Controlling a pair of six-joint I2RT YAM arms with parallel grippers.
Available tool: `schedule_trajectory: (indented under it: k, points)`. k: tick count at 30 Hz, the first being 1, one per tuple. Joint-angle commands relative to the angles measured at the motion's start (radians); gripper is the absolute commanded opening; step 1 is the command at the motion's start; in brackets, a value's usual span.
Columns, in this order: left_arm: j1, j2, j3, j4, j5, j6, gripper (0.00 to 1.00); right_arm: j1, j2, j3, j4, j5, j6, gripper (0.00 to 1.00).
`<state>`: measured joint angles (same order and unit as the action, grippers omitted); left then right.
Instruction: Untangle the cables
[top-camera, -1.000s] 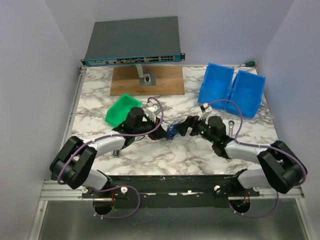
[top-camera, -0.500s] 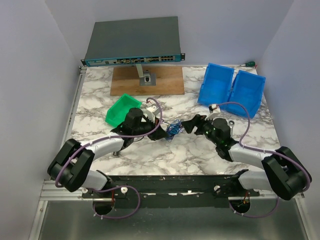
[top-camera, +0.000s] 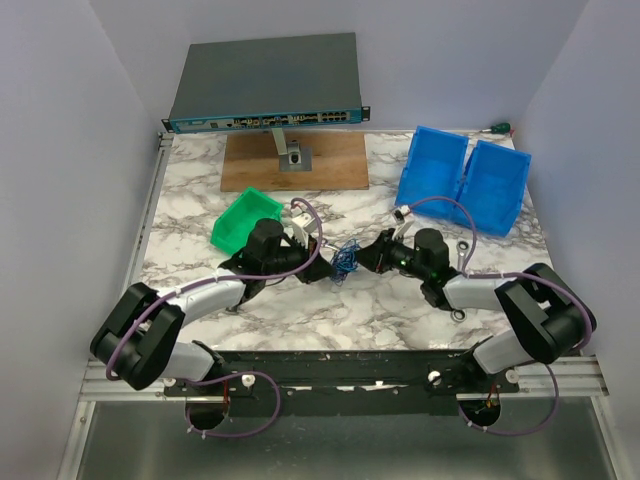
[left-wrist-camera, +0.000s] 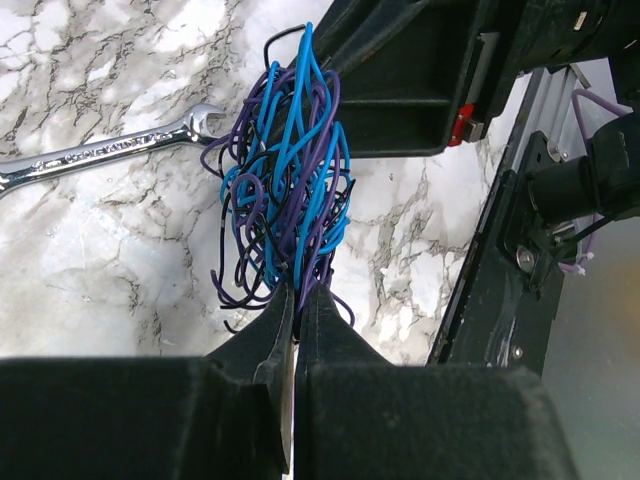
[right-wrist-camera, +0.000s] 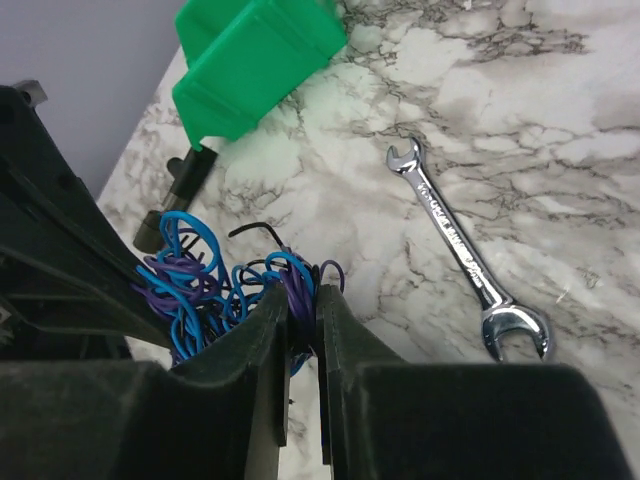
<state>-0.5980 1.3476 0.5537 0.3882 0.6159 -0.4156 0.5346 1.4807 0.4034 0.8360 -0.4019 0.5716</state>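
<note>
The cables (top-camera: 347, 258) are a small tangle of thin blue, purple and black wires, held between my two grippers at the table's middle. My left gripper (top-camera: 327, 266) is shut on the bundle's left end; in the left wrist view its jaws (left-wrist-camera: 298, 292) pinch several strands of the cables (left-wrist-camera: 290, 190). My right gripper (top-camera: 368, 256) is shut on the right end; in the right wrist view its jaws (right-wrist-camera: 303, 300) clamp purple and blue strands of the cables (right-wrist-camera: 215, 290). The bundle stays bunched between the two grippers.
A silver wrench (right-wrist-camera: 462, 252) lies on the marble just beyond the bundle, also in the left wrist view (left-wrist-camera: 100, 155). A green bin (top-camera: 243, 220) stands left of the left arm. Two blue bins (top-camera: 465, 180) stand at the back right. A wooden board (top-camera: 295, 160) and a network switch (top-camera: 265, 85) are at the back.
My right gripper drew a little to the right, then came back left against the bundle, and its forearm swung. The left gripper barely moved and keeps its grip.
</note>
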Motion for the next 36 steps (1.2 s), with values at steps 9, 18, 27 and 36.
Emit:
schedule_trajectory:
  k: [9,18,27,36]
  points:
    - [0.059,-0.183,-0.113,0.071,-0.230,-0.043,0.00,0.001,-0.117,0.016,-0.246,0.491,0.002,0.01]
    - [0.063,-0.394,-0.218,-0.001,-0.545,-0.054,0.32,0.000,-0.186,-0.005,-0.283,0.597,0.002,0.01]
    - [0.061,-0.277,-0.139,-0.031,-0.431,-0.035,0.61,0.001,-0.130,0.015,-0.212,0.370,-0.057,0.01]
    - [0.040,-0.246,-0.119,-0.048,-0.437,-0.029,0.99,0.001,-0.128,-0.001,-0.127,0.202,-0.076,0.01]
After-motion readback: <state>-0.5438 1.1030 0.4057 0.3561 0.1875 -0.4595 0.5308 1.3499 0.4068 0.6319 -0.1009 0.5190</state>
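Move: Between the two hands hangs the blue, purple and black cable bundle: its middle is about 4 cm to the right of the left fingertips and 1 cm ahead, level with them. From the right fingertips it is some 4 cm to the left, level in depth and height. Below lies the small wrench, its middle roughly 5 cm ahead of the left hand, 4 cm to its right and 8 cm down. Pulling the bundle apart, the hands draw away from each other, the right finishing its close on the strands and keeping its grip. The left goes about 7 cm left and 4 forward, turning nearly 30 degrees counter-clockwise; partway it opens wide and lets go, rising 3 cm, then sinking back. The right swings some 7 cm right and 4 forward, turning clockwise, then eases partly back left. ##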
